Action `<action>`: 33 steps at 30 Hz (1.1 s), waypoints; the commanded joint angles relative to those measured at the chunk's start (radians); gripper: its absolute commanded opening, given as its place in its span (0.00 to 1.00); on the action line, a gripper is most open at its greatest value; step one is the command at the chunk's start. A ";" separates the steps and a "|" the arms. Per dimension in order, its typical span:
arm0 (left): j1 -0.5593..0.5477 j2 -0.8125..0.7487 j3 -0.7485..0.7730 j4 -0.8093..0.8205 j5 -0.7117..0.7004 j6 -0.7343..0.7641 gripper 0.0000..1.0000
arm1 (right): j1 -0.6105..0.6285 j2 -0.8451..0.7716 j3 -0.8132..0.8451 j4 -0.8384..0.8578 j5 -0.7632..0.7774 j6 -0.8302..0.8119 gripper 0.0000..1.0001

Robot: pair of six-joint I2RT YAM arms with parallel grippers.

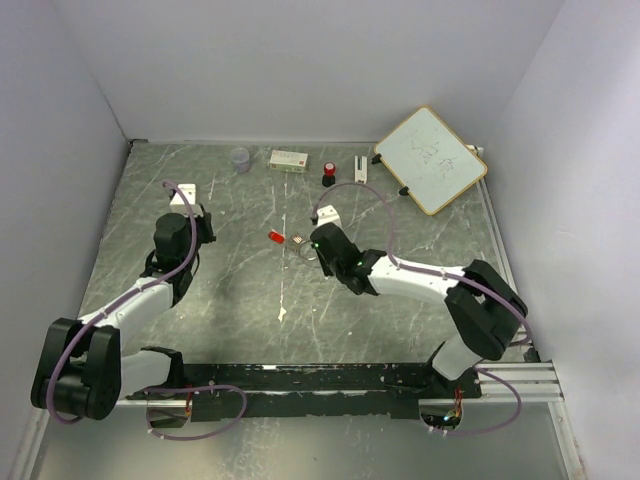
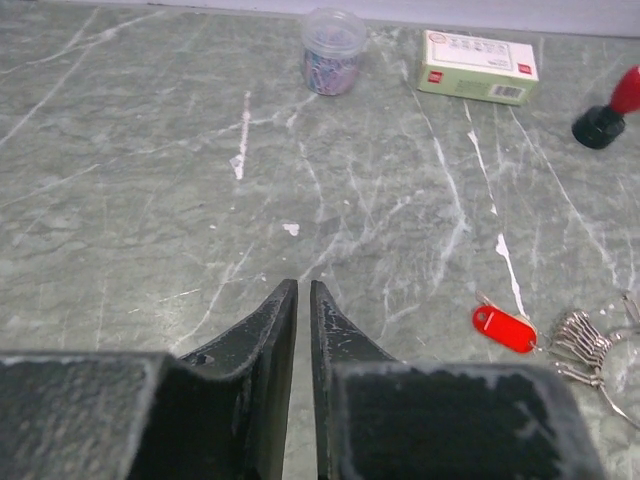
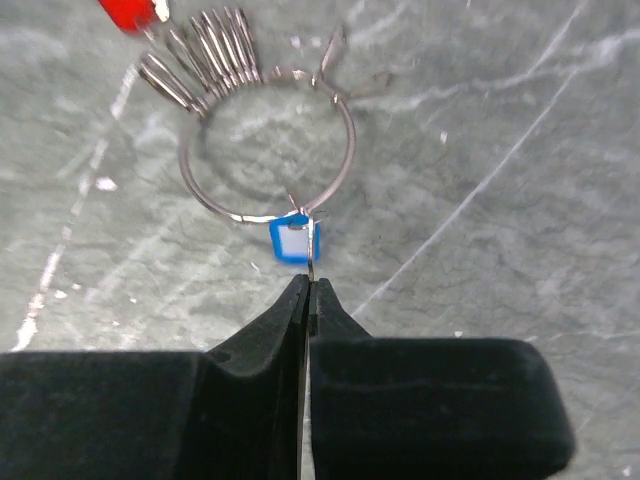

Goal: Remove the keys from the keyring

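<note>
The thin silver keyring lies flat on the grey marble table, with several small silver pieces fanned along its far side. The blue-headed key sits at the ring's near edge. My right gripper is shut on a thin silver strip running from that key's head. The red-headed key shows at the top left corner, and it lies just left of the ring in the top view. My left gripper hovers well to the left of the red key, its jaws almost together and holding nothing.
Along the back of the table stand a clear cup of clips, a white-green box, a black object with a red top and a small white piece. A whiteboard leans at the back right.
</note>
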 commanded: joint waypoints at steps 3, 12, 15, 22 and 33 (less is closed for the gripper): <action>0.006 0.033 0.053 0.025 0.249 0.061 0.28 | 0.013 -0.087 0.237 -0.219 -0.027 -0.081 0.00; 0.004 0.040 0.095 0.090 0.631 0.075 0.44 | 0.050 -0.196 0.330 -0.285 -0.042 -0.122 0.00; -0.001 0.050 0.112 0.103 0.758 0.066 0.46 | 0.065 -0.209 0.331 -0.265 -0.041 -0.120 0.00; -0.040 0.104 0.123 0.109 0.846 0.065 0.48 | 0.114 -0.198 0.314 -0.242 0.046 -0.112 0.00; -0.042 0.037 0.079 0.069 0.545 0.015 0.55 | 0.109 -0.212 0.071 -0.188 0.089 0.044 0.54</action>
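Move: The right fingers are already shut on the thin end by the blue tag; the tag sits about 2 cm ahead, 1 cm left and 2 cm below. The keyring's middle lies roughly 4 cm ahead, 3 cm left and 3 cm lower, its keys about 7 cm ahead and 5 cm left, the red tag some 8 cm ahead and 10 cm left, near table level. From the left hand, the keyring lies about 23 cm right, 4 cm back and 13 cm below. The right hand lifts the keyring some 16 cm, then sinks, opening; the left swings 12 cm right, opening. ##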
